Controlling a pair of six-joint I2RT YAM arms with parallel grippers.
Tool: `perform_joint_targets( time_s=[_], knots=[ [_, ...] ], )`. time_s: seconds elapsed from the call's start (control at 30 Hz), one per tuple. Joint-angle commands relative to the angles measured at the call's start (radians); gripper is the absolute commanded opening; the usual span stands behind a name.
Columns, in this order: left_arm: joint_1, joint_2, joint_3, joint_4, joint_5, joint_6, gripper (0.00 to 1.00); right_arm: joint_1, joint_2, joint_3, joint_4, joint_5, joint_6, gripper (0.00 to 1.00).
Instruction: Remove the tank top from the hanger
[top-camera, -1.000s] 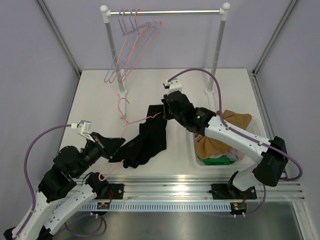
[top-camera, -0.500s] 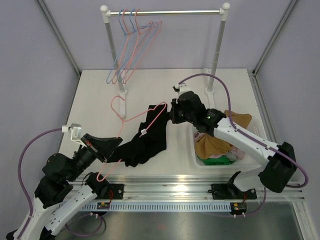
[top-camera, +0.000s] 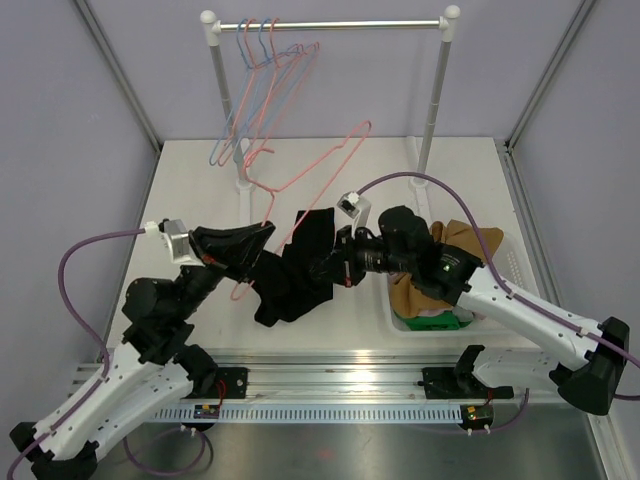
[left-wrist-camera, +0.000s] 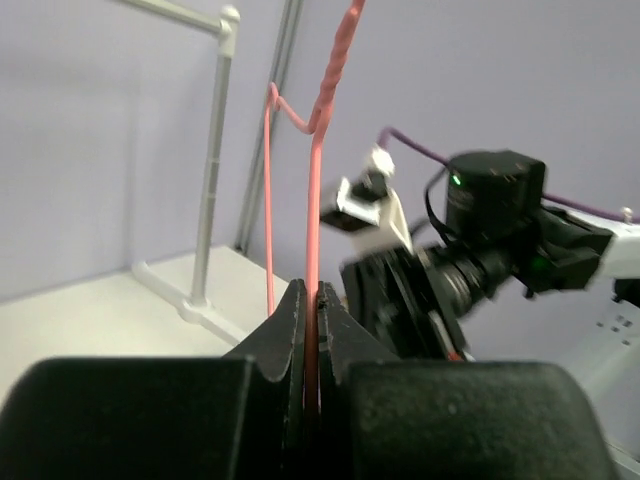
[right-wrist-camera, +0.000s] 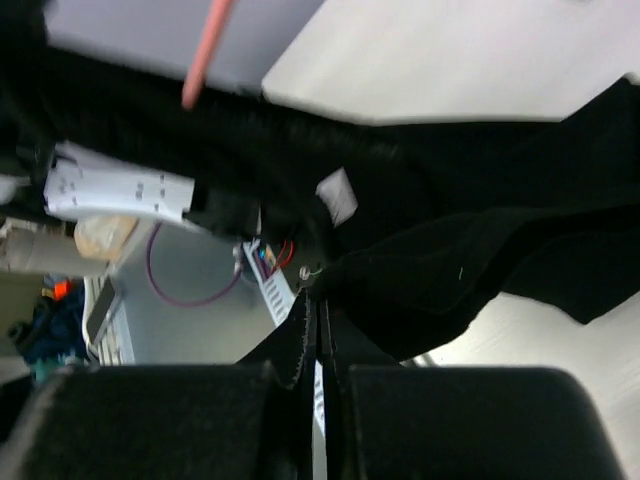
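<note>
The pink hanger (top-camera: 366, 126) slants up over the table, and my left gripper (top-camera: 266, 233) is shut on its lower wire. In the left wrist view the pink wire (left-wrist-camera: 313, 200) runs straight between the closed jaws of my left gripper (left-wrist-camera: 311, 300). The black tank top (top-camera: 293, 272) hangs bunched between the two arms, still draped round the hanger's lower part. My right gripper (top-camera: 325, 268) is shut on the garment's right edge. The right wrist view shows this gripper (right-wrist-camera: 318, 305) pinching a fold of the black tank top (right-wrist-camera: 470, 270), with a piece of the pink hanger (right-wrist-camera: 206, 48) above.
A clothes rail (top-camera: 330, 23) stands at the back with several pink and blue hangers (top-camera: 258, 90) on its left end. A white basket (top-camera: 392, 310) of brown, pink and green clothes sits at the right, under my right arm.
My left gripper has risen and swung toward the centre, tipping the hanger's far end high. My right gripper has pulled nearer with the tank top.
</note>
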Motion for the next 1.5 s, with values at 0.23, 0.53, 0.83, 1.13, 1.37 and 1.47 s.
perform_joint_targets(
  time_s=[0.23, 0.53, 0.83, 1.13, 1.37, 1.47],
  knots=[
    [-0.005, 0.247, 0.025, 0.835, -0.241, 0.298, 0.02, 0.105, 0.007, -0.233, -0.056, 0.230, 0.020, 0.00],
    [-0.007, 0.332, 0.142, 0.721, -0.285, 0.251, 0.00, 0.105, -0.055, -0.243, -0.108, 0.383, 0.042, 0.00],
    [-0.007, 0.249, 0.303, -0.050, -0.359, 0.163, 0.00, 0.131, 0.068, -0.139, -0.053, 0.390, 0.034, 0.54],
    [-0.005, 0.407, 0.565, -0.520, -0.459, 0.151, 0.00, 0.149, -0.064, -0.072, -0.188, 0.623, 0.029, 0.99],
    [0.029, 0.566, 0.716, -0.557, -0.471, 0.145, 0.00, 0.149, -0.202, -0.069, -0.263, 0.654, 0.031, 0.99],
    [0.070, 0.634, 0.795, -0.521, -0.436, 0.125, 0.00, 0.149, -0.231, -0.073, -0.283, 0.664, 0.031, 0.99]
  ],
)
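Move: Gripped in the right fingers at one end, the black tank top has its middle some 13 cm ahead of that hand, 6 cm to its left and 24 cm below; the laundry basket stands about 10 cm ahead, 29 cm to the right and 25 cm below. For the left hand, holding the emptied pink hanger, the hangers on the rack hang roughly 33 cm straight ahead and 8 cm higher; the tank top is 13 cm ahead, 5 cm right, 36 cm below. Lowering the tank top about 15 cm towards the table, the right hand tips its fingers further down, opens wide to let go, then lifts clear and drifts right. The left keeps the pink hanger pinched and carries it forward some 14 cm towards the rack's hangers, first rising about 11 cm with fingers tilting up, then sinking back as they tip down and the hand turns counter-clockwise. ##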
